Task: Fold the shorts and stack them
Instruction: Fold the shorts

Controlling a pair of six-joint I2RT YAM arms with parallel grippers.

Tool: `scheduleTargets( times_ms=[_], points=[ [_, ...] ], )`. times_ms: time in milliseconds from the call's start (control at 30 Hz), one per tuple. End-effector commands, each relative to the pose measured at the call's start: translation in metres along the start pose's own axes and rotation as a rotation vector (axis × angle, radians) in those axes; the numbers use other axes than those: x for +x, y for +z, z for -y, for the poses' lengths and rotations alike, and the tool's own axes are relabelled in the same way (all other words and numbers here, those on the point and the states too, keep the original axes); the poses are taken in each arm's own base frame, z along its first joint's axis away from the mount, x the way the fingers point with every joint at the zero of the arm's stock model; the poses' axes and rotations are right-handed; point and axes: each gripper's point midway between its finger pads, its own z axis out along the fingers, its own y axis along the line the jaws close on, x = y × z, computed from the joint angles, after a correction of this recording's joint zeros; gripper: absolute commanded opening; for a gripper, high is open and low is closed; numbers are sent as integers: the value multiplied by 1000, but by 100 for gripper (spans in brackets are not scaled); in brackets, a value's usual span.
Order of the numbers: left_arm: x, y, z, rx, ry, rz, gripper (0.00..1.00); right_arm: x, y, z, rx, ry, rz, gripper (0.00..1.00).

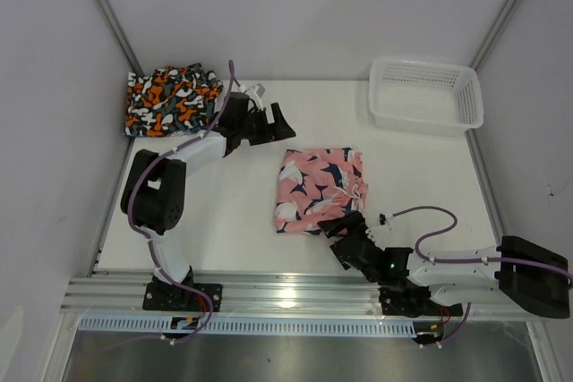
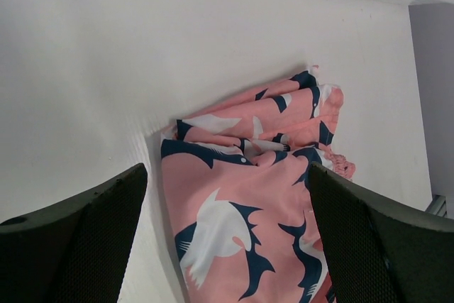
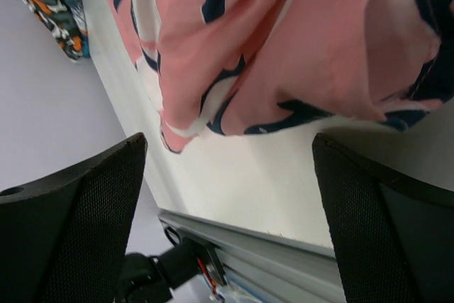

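Note:
Pink, navy and white shorts [image 1: 318, 190] lie folded in the middle of the white table [image 1: 233, 212]. Orange, black and white camouflage shorts [image 1: 170, 100] sit folded at the far left corner, with a teal-patterned edge showing at their back. My left gripper [image 1: 273, 124] hangs open between the two, above the table. In the left wrist view the pink shorts [image 2: 241, 204] fill the space under the open left gripper [image 2: 225, 175]. My right gripper [image 1: 347, 241] stands open at the pink shorts' near edge [image 3: 284, 47], with only bare table between its fingers [image 3: 78, 225].
A white mesh basket [image 1: 425, 96] stands at the far right corner. The aluminium rail [image 1: 295, 292] carrying the arm bases runs along the near table edge, right below the right gripper. Grey walls close in on the left and right.

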Motion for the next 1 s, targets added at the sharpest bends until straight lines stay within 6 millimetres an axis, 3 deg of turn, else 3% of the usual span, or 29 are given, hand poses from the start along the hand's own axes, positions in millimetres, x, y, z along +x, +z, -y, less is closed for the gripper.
scheduleTargets(
  times_ms=[0,133,167,200,267,333,367,400,533,567,633,667,700,733,767,833,967],
  points=[
    [-24,1,12,67,73,35,96,-25,9,-17,-58,109,151,99],
    [-25,16,6,60,75,14,96,-31,25,-17,-20,144,171,99],
    [-26,18,5,61,75,13,95,-29,30,-23,-35,147,160,95],
    [-24,20,3,60,70,6,95,-27,38,-15,-8,136,158,90],
    [-22,18,1,50,62,8,95,-27,48,-18,-6,157,134,73],
    [-25,10,1,32,66,28,95,-27,54,-17,11,144,132,63],
    [-23,6,-7,-22,53,23,95,-28,54,-14,26,124,139,51],
    [-28,0,-10,-44,51,39,95,-29,54,-16,30,98,142,46],
    [-39,-33,-26,-153,-14,112,95,-32,59,-40,38,-4,119,8],
    [-46,-49,-21,-169,-33,149,95,-32,62,-46,32,-31,101,2],
    [-54,-68,-31,-265,-47,207,95,-17,70,-49,38,-150,-22,0],
    [-50,-75,-36,-302,-71,216,95,-19,77,-64,21,-160,-47,0],
    [-60,-92,-33,-333,-73,271,95,-12,81,-64,22,-193,-100,0],
    [-59,-99,-33,-347,-84,277,95,10,86,-53,40,-268,-235,0],
    [-52,-103,-36,-363,-97,271,95,18,90,-62,25,-290,-287,0],
    [-55,-121,-33,-379,-103,318,95,46,85,-54,7,-381,-454,0],
    [-54,-139,-26,-374,-99,357,95,67,68,-18,31,-534,-631,0]
  ],
)
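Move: The shorts' near edge, the part to be gripped, lies some 6 cm ahead of the open right hand, level with it sideways and about 4 cm below; their middle is roughly 13 cm ahead and 4 cm left. The white basket stands about 40 cm ahead and 26 cm right of that hand, the folded pile about 40 cm ahead and 47 cm left. From the left hand, the shorts' middle is some 11 cm back, 12 cm right and 11 cm below. The right hand runs forward over the near edge of the shorts, its fingers going from wide open to shut as they sink about 2 cm and pinch the cloth, then, after a little more forward travel, drags it some 8 cm left, dipping lower and easing back at the end while the wrist swings counter-clockwise, nearly 40 degrees from its first slight clockwise turn. The left hand edges forward, then swings away from the shorts, about 10 cm left towards the folded pile and 9 cm up, turning counter-clockwise with its fingers still open and empty. ##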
